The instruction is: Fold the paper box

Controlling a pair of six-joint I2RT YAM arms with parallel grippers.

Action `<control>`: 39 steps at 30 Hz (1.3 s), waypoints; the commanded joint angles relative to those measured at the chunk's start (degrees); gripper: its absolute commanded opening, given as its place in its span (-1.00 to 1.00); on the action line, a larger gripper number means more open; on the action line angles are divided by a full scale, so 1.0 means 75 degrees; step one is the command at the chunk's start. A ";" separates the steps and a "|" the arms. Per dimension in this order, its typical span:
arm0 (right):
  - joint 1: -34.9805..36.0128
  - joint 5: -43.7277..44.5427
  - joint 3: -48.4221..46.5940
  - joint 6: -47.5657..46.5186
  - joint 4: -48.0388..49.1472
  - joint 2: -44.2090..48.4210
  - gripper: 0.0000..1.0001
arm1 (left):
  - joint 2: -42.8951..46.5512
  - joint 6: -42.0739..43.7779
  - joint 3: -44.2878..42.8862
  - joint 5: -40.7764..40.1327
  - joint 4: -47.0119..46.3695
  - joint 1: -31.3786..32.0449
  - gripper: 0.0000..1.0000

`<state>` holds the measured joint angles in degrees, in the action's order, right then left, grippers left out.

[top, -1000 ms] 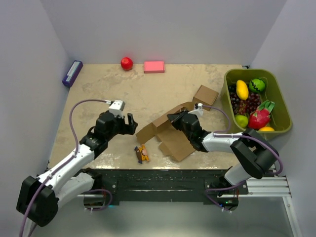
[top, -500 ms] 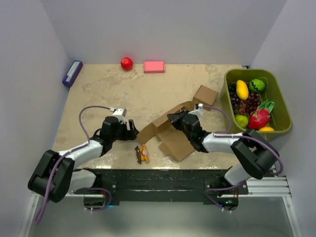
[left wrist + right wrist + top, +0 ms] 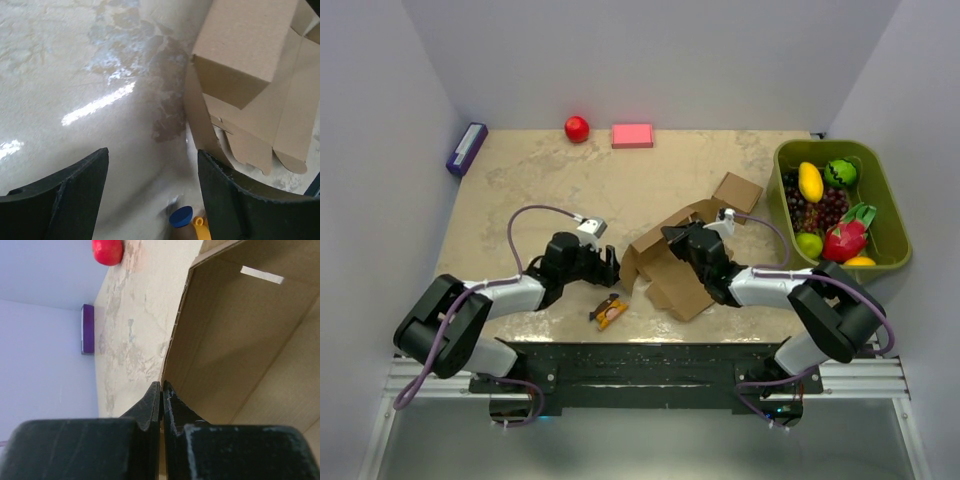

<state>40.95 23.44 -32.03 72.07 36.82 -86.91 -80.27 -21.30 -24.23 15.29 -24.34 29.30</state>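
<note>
The paper box (image 3: 665,262) is a brown cardboard cut-out, partly raised, lying at the table's middle front. My right gripper (image 3: 672,238) is shut on the top edge of one of its upright walls. In the right wrist view the gripper (image 3: 161,387) pinches that edge, with the box's inner wall (image 3: 240,340) to the right. My left gripper (image 3: 611,268) is open just left of the box's left flap. The left wrist view shows its fingers (image 3: 75,195) spread over bare table, holding nothing, and the box (image 3: 250,75) up right beside the right finger.
A small orange and blue wrapped item (image 3: 610,312) lies in front of the left gripper. A smaller cube-like cardboard box (image 3: 737,192) sits behind the paper box. A green bin (image 3: 882,215) of fruit stands at the right. A red ball (image 3: 577,128), pink block (image 3: 632,135) and purple object (image 3: 466,148) lie at the back.
My left arm has stretched out low and moved right, up to the box's left flap. That flap now stands steeper. The wrapped item has shifted slightly. The right gripper has kept its hold.
</note>
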 commanded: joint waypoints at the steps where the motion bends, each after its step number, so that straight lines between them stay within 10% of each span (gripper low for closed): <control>1: -0.0022 0.0636 -0.0369 0.0070 -0.0151 -0.0001 -1.00 | -0.0160 0.0426 -0.0461 0.0153 -0.0587 0.0312 0.51; 39: -0.0011 0.0542 0.0684 0.0339 0.0411 0.0303 -1.00 | -0.1192 -0.0664 -0.0332 -0.2305 -0.2931 0.2093 0.45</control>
<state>40.80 24.93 -29.06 74.70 39.22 -86.61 -88.25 -26.96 -25.52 3.79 -42.50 43.27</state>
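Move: The paper box's upright end flap stands about 4 cm to the right of the left hand, level with it and close to its fingers. The small toys lie roughly 8 cm back from that hand, and the box's folded side wall is centred some 12 cm right and 7 cm ahead. From the right hand, already pinching that wall's edge, the end flap is about 9 cm left, 7 cm back and lower. The left hand, fingers open, pushes the end flap about 7 cm rightward while the right keeps its pinch. ##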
